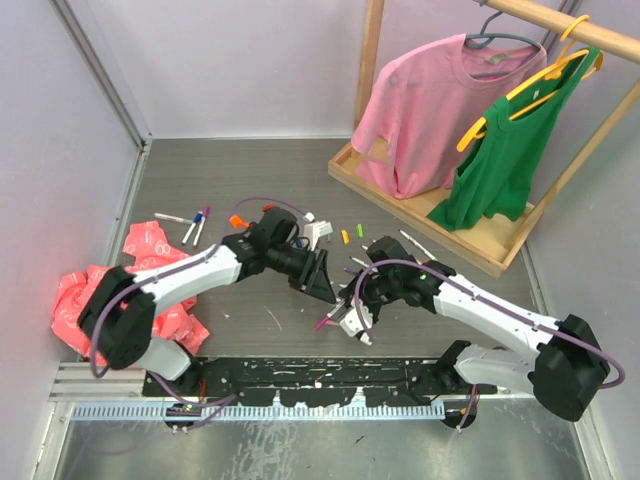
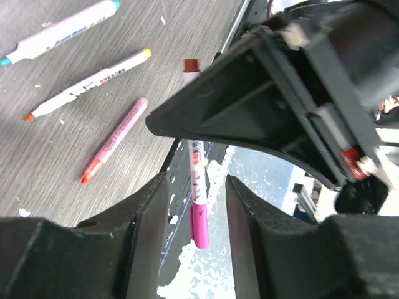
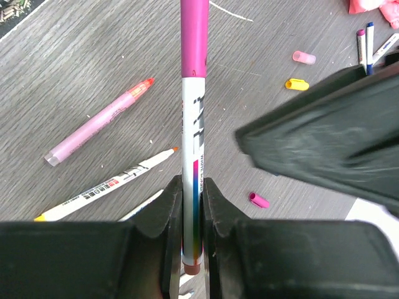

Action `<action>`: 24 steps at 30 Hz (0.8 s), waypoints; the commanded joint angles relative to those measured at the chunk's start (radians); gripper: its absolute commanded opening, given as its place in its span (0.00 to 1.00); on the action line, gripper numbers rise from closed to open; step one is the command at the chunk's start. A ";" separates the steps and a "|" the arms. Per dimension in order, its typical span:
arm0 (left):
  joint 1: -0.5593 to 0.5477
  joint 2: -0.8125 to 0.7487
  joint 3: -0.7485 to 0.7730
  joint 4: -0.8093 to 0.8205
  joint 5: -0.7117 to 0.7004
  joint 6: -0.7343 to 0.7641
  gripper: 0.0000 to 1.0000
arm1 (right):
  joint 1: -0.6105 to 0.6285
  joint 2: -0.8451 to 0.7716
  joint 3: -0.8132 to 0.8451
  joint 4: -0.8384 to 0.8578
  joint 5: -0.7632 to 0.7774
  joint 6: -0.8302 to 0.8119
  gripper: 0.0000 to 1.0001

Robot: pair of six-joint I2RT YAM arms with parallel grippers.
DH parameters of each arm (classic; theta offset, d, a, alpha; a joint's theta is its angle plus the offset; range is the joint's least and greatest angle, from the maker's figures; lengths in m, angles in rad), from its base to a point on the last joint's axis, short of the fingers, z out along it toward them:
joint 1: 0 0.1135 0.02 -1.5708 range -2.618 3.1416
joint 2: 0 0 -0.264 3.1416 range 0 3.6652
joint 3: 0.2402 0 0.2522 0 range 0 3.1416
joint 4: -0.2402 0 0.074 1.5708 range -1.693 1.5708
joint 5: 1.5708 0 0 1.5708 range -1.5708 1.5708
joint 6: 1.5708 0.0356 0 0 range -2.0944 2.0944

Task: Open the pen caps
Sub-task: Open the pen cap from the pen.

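Note:
My right gripper is shut on the lower barrel of a white pen. A magenta pen cap sits on the pen's far end, held above the table. My left gripper is open. That same cap shows through the gap between its fingers, touching neither. In the right wrist view the left gripper's black finger stands just right of the pen. Loose pen caps lie on the table: pink, yellow and magenta.
Uncapped pens lie under the grippers: a pink one and a white one with an orange tip. More pens lie at the left by crumpled pink bags. A wooden clothes rack with shirts stands back right.

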 commanded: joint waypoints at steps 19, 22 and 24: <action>0.013 -0.842 -0.643 0.943 -0.686 -0.332 0.98 | -0.088 -0.023 0.197 -0.062 -0.151 0.591 0.01; 0.013 -0.917 -0.688 0.941 -0.768 -0.379 0.98 | -0.119 -0.005 0.230 -0.031 -0.167 0.744 0.01; 0.013 -0.946 -0.706 0.936 -0.803 -0.415 0.98 | -0.137 0.015 0.251 -0.007 -0.179 0.838 0.01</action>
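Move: Held in the right hand near its brown end, the pen has its magenta cap about 6 cm back, 5 cm left and 3 cm above that hand. From the half-open left hand, the cap is some 4 cm back, level sideways and about 1 cm lower. On the table about 12 cm below the left hand, the pink pen lies 5 cm right and 4 cm back, and the white pen 8 cm right, straight across. Backing off from the held pen, the already loosened left hand climbs about 12 cm and goes 9 cm left, opening from roughly half to fully wide as its fingers swing up and counter-clockwise to point forward-right. The right hand keeps its grip near the brown end, then lifts about 6 cm, turning roughly 35 degrees, largely clockwise, to bring the cap round to the left. ##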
